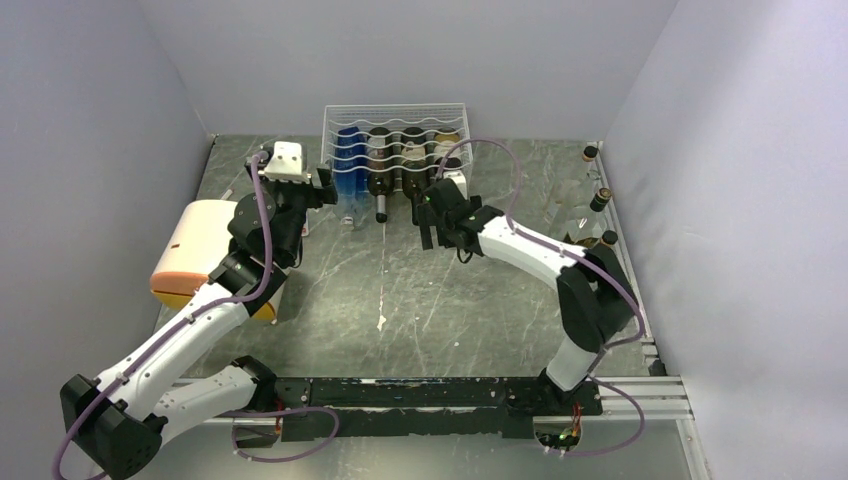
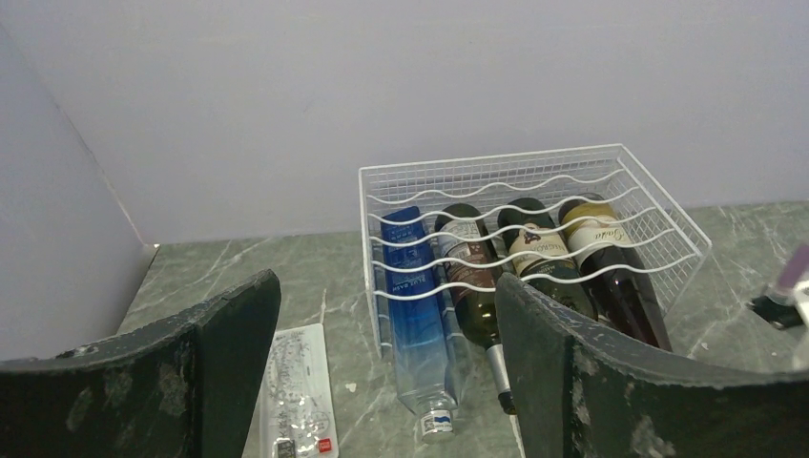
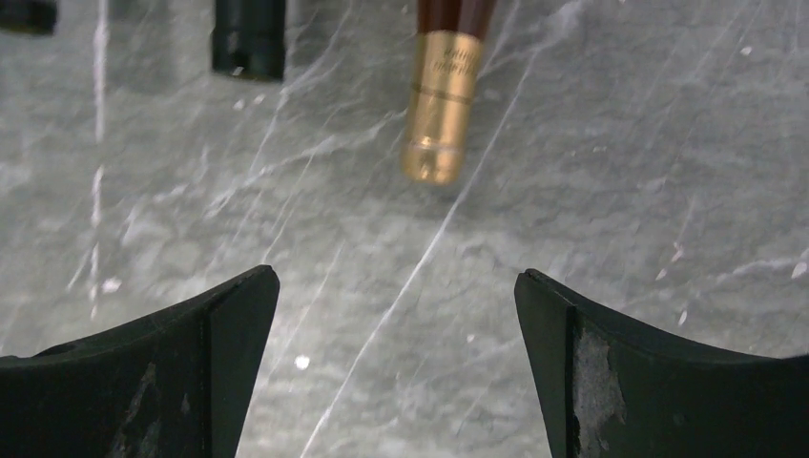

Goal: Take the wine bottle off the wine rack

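Note:
The white wire wine rack (image 1: pixel 395 108) stands at the back of the table with several bottles lying in it, necks toward me. In the left wrist view the rack (image 2: pixel 496 162) holds a blue bottle (image 2: pixel 420 324), a dark green wine bottle with a silver capsule (image 2: pixel 477 305) and two more wine bottles (image 2: pixel 539 258). My left gripper (image 2: pixel 383 281) is open, high above the table. My right gripper (image 3: pixel 396 277) is open over bare table. A gold-capped bottle neck (image 3: pixel 439 105) lies a little beyond its fingertips.
A cream and orange drum (image 1: pixel 195 250) lies at the left beside my left arm. Several bottles (image 1: pixel 600 200) stand along the right wall. A clear plastic packet (image 2: pixel 296 391) lies on the table left of the rack. A black-capped neck (image 3: pixel 250 38) sticks out left of the gold one.

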Robot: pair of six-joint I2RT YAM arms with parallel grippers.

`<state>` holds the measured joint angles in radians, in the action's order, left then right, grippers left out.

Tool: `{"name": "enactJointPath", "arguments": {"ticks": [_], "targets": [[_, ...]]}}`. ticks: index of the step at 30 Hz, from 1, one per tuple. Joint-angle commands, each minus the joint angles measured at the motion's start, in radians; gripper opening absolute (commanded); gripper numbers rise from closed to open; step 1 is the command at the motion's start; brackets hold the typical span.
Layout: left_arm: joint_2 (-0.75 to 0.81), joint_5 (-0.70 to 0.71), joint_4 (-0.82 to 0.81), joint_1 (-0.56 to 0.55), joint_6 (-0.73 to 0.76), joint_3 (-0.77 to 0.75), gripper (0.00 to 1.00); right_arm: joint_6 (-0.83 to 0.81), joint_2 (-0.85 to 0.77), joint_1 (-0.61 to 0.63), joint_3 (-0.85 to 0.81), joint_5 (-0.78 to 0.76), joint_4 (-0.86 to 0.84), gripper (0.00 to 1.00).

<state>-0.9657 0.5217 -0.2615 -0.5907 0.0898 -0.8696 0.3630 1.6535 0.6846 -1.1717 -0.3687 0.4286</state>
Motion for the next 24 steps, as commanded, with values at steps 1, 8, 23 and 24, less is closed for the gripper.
{"name": "enactJointPath", "arguments": {"ticks": [1, 8, 23, 24], "targets": [[-0.007, -0.003, -0.019, -0.004, 0.002, -0.011, 0.87, -0.033, 0.089, -0.064, -0.076, -0.034, -0.077, 1.00], [-0.007, -0.009, -0.017, -0.004, 0.002, -0.014, 0.87, -0.059, 0.204, -0.159, -0.099, 0.123, -0.284, 1.00], [-0.001, -0.019, -0.018, -0.004, -0.004, -0.011, 0.87, -0.118, 0.387, -0.186, -0.082, 0.144, -0.578, 0.70], [-0.001, -0.019, -0.018, -0.003, -0.004, -0.011, 0.87, -0.121, 0.396, -0.186, -0.072, 0.140, -0.598, 0.68]]}}
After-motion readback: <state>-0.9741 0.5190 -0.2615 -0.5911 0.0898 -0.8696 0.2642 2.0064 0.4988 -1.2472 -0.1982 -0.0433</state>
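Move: The gold-necked wine bottle lies with its middle about 19 cm ahead of the right hand, level with it sideways and some 4 cm lower; its neck, nearer the hand, is roughly 12 cm ahead and 7 cm below. The black-necked bottle's middle is about 8 cm to the left of the gold-necked bottle's and 2 cm farther out. From the left hand, the gold-necked bottle is some 20 cm ahead, 28 cm to the right and 30 cm below. Bring the right gripper forward about 12 cm and down some 6 cm onto the neck of the gold-necked bottle, one finger either side of it, the left one going into the gap beside the black-necked bottle. Roll the hand slightly, left side up, and over the last stretch start closing the wide-open fingers to about three quarters, without pinching yet. ##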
